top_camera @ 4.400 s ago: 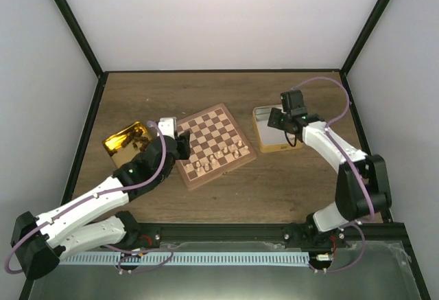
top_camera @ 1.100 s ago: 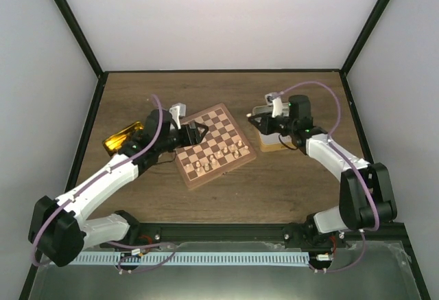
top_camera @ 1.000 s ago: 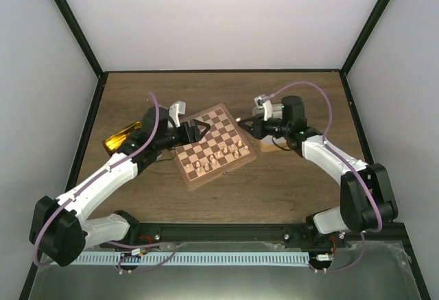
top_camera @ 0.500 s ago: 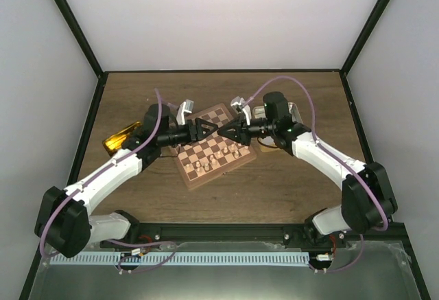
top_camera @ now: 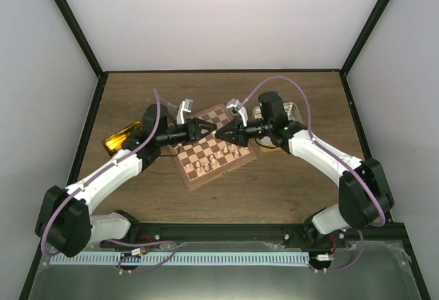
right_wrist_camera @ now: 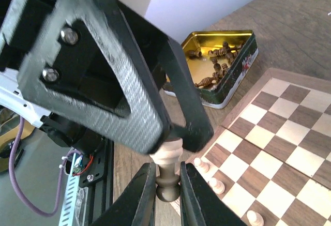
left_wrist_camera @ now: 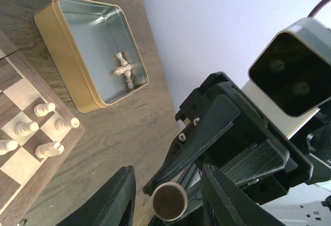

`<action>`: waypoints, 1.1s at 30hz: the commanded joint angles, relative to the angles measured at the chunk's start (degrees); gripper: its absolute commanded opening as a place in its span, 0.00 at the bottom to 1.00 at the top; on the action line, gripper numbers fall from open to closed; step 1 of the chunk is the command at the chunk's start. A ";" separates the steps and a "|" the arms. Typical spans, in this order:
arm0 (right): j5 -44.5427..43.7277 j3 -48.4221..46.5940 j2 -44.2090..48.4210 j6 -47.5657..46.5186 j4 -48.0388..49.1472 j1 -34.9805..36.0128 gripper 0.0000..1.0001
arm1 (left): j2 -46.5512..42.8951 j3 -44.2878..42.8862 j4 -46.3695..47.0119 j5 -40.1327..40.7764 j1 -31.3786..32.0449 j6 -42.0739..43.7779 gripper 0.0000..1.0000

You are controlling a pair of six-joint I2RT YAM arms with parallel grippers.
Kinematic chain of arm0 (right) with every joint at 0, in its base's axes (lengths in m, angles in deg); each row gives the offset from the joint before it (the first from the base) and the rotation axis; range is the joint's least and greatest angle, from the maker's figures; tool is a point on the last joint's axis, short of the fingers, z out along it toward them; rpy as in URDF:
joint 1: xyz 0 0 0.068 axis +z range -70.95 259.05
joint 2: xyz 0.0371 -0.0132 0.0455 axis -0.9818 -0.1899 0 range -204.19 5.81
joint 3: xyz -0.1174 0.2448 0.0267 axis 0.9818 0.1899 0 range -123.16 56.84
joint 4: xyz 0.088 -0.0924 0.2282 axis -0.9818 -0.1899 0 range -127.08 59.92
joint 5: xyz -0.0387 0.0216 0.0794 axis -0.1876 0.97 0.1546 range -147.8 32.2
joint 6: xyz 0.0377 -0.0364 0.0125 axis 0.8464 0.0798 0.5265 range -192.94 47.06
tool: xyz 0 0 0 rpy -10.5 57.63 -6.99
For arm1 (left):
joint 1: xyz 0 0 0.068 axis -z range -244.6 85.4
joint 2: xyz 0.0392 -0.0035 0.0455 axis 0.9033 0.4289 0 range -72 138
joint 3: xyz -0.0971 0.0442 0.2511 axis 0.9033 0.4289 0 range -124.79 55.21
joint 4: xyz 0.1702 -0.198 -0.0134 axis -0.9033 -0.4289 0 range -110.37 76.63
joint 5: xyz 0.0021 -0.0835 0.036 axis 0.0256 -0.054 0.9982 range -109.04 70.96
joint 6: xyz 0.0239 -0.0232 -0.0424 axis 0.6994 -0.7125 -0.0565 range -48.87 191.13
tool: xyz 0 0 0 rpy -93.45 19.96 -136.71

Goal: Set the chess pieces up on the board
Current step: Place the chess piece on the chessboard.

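Note:
Above the board (top_camera: 223,172) my two grippers meet tip to tip. The right gripper (right_wrist_camera: 167,184) is shut on a pale chess piece (right_wrist_camera: 166,156), pinching its thin neck. The piece's round base (left_wrist_camera: 169,201) points into my left gripper (left_wrist_camera: 166,184), whose fingers stand either side of it with a small gap each way. From the top, the left gripper (top_camera: 210,131) and right gripper (top_camera: 221,134) hide most of the piece. Several pale pieces (top_camera: 219,157) stand on the near rows of the board.
A gold tin (left_wrist_camera: 57,45) right of the board holds a few pale pieces (left_wrist_camera: 124,71). Left of the board, a gold-lined tin (right_wrist_camera: 235,86) holds dark pieces (right_wrist_camera: 217,60). Pale pawns (right_wrist_camera: 214,185) stand nearer the front than the grippers.
Both arms swung inward over the board until their tips met. The right gripper brought the pale piece from its tin. The left jaws have narrowed around the piece's base.

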 commanded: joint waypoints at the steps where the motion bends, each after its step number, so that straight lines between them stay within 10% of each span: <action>1: 0.45 -3.74 -1.12 0.00 0.75 0.71 0.14 | 0.74 1.40 2.73 -2.45 -0.23 -0.39 0.37; 16: 0.87 -3.03 -0.13 5.41 3.22 0.98 0.29 | -1.37 2.45 3.03 -0.04 -0.27 -0.42 0.17; 33: -5.89 15.66 3.66 60.28 53.11 4.58 0.53 | -8.57 4.62 14.09 4.24 -0.23 -9.41 0.13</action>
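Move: Over the board, the chess piece lies crosswise between the hands: roughly 1 cm right of the left hand's point, already between its parted fingers, and about 1 cm left of the right hand's point, in its grip. From the left hand, the board's middle is about 2 cm ahead, 3 cm left and 17 below; the nearest standing white piece is level, 3 cm right, 15 below, and the right tin 6 cm ahead, 23 right and 15 below. Staying almost in place at first, the left hand closes its fingers on the base end of the chess piece while the right still pinches its other end. Then the right fingers open and let go; the left rises about 5 cm, drawing slightly left with the piece, as the right climbs some 3 cm, slips back a little and turns about 30 degrees, fingertips tilting up. ##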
